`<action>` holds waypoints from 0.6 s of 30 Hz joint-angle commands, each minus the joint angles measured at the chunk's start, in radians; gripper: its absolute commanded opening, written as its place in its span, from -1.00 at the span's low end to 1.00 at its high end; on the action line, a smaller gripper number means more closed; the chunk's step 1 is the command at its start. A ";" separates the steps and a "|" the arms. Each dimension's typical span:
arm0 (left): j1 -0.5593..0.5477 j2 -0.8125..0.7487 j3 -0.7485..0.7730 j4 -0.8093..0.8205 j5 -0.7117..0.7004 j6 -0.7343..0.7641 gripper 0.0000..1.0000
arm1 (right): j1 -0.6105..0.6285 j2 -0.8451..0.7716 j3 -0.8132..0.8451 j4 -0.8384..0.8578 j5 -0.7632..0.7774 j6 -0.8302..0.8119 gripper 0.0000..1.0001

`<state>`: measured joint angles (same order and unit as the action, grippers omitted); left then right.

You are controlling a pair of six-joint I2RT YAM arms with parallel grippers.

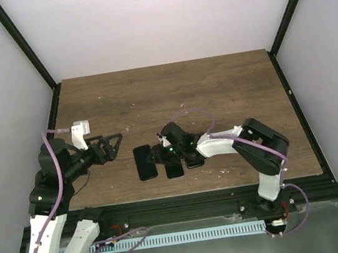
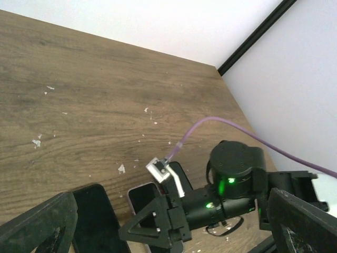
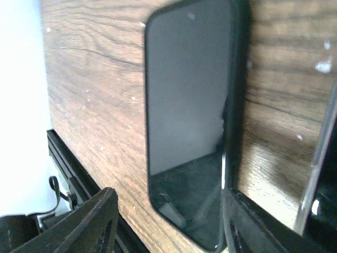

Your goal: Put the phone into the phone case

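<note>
Three dark slabs lie side by side near the table's front edge. The middle one is the phone [image 2: 143, 199] [image 1: 173, 167]: a dark glossy face with the pale metal rim of its own frame [image 2: 129, 197] around it, and no case on it. That metal rim also shows in the right wrist view. My right gripper [image 1: 162, 154] [image 2: 129, 230] [image 3: 171, 196] hovers low over the slabs, jaws apart, holding nothing. My left gripper [image 1: 114, 147] [image 2: 171, 196] stands wide open to the left, off the slabs.
A black-rimmed glossy slab [image 1: 144, 162] [image 2: 95, 221] [image 3: 189, 116] lies left of the phone, between my right fingers in the right wrist view. Another black slab [image 1: 192, 159] [image 2: 181, 173] lies on the right, partly under the right arm. The black front rail [image 3: 68, 168] runs close by.
</note>
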<state>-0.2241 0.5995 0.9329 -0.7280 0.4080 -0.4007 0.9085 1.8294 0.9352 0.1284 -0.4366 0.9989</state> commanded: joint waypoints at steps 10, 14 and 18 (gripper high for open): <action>0.003 -0.012 0.001 0.018 -0.036 -0.037 1.00 | -0.041 -0.393 -0.012 -0.279 0.314 -0.156 1.00; 0.002 -0.020 0.003 0.018 -0.026 -0.039 1.00 | -0.050 -0.545 0.024 -0.400 0.422 -0.216 1.00; 0.003 -0.040 0.018 0.032 -0.005 -0.041 1.00 | -0.053 -0.685 0.060 -0.477 0.481 -0.285 1.00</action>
<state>-0.2245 0.5865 0.9329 -0.7193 0.3836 -0.4381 0.8639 1.2610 0.9363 -0.2226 -0.0784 0.8082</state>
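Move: The right hand hangs by the left phone's right edge; that phone's middle lies about 3 cm to its left, 1 cm back and 3 cm below. At the same depth below, the middle phone lies some 8 cm right and 3 cm back, the right phone roughly 16 cm right and level with the hand. From the idle left hand, the left phone is about 11 cm right, 2 cm ahead and 28 cm below. Leaving the left phone, the right hand opens fully, rises about 16 cm and swings 9 cm right, wrist turning. ##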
